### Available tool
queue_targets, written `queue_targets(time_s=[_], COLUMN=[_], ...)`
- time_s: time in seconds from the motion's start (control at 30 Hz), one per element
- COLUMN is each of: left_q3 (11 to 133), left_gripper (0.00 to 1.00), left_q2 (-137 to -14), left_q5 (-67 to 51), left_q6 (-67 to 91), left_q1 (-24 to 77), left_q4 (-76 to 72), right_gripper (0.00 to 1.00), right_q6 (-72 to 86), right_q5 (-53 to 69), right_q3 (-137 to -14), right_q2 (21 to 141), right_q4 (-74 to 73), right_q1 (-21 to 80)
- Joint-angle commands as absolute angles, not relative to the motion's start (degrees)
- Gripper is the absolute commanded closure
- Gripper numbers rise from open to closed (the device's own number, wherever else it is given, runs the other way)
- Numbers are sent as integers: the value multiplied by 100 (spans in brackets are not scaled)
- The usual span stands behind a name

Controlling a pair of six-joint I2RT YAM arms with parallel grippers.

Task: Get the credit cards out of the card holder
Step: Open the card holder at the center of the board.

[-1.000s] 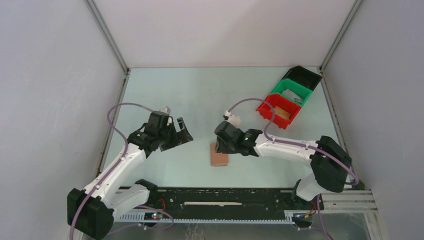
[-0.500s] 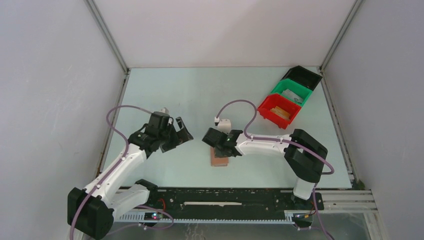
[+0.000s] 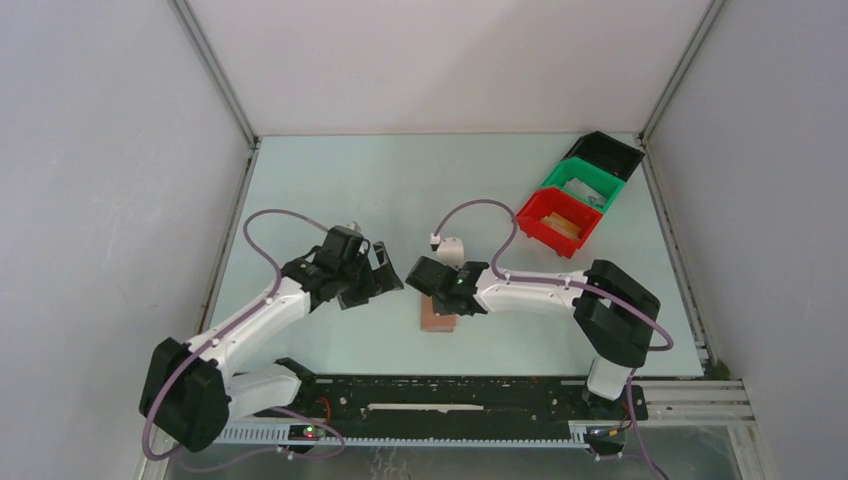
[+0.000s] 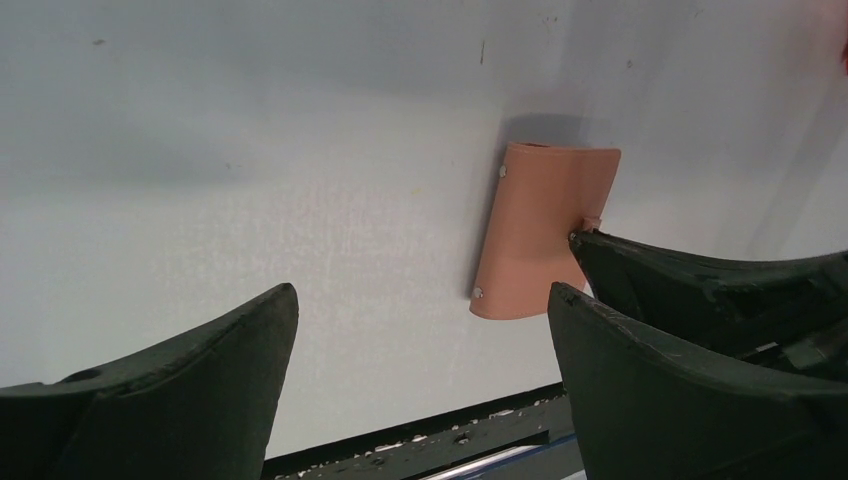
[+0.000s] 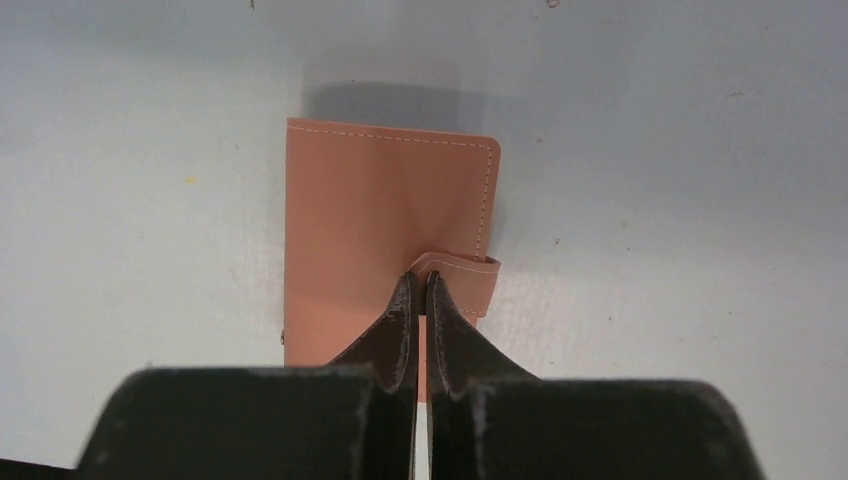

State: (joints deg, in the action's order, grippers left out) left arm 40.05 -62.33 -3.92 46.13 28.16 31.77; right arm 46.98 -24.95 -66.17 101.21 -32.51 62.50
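Observation:
The card holder is a brown leather wallet lying closed and flat on the pale table. Its short strap tab is folded over one edge. My right gripper is shut, and its fingertips pinch the free end of that strap tab. My left gripper hangs wide open just left of the holder and holds nothing. The right gripper's black fingers also show in the left wrist view. The credit cards are hidden inside the closed holder.
Red, green and black bins stand in a row at the back right. The black base rail runs along the near edge. Grey walls enclose the table on three sides.
My right gripper has shut at the strap tab after moving down over the holder. The left arm has swung right, closer to the holder, and stays open.

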Motion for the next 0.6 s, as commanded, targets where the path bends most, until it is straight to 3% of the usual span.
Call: queue_targets(time_s=[0.0, 0.57], left_q3=[3951, 4773], left_gripper=[0, 0], left_q2=[-6585, -6830], left_q5=[-527, 162], left_q6=[4834, 4156], left_q1=[3063, 3454], left_q4=[2762, 3403], right_gripper=[100, 100], right_q6=[4816, 5218], right_q5=[-2434, -845], right_q3=[-6238, -3831], right_q2=[9580, 6547], right_q4=[-2873, -1334], right_q1=[6220, 4972])
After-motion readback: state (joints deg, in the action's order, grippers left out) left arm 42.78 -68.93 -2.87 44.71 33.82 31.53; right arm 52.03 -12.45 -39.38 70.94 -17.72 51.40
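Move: Pinched already in the right fingers is the closing strap of the card holder; the holder's middle lies about 2 cm to that hand's left, 1 cm ahead and 1 cm below. From the same hand the red box stands some 21 cm ahead and 26 cm to the right, and the green box beyond it, about 30 cm ahead and 32 cm right. From the open left hand the holder is roughly 11 cm to the right, 1 cm ahead and 6 cm below. Keeping its shut grip on the strap, the right hand pulls up and rightward off the holder's front, then on to the right almost level, about 6 cm right and 3.5 cm up in all, speeding up while its left side rolls up some 25 degrees. The wide-open left hand eases about 2 cm right and a little down, touching nothing. ##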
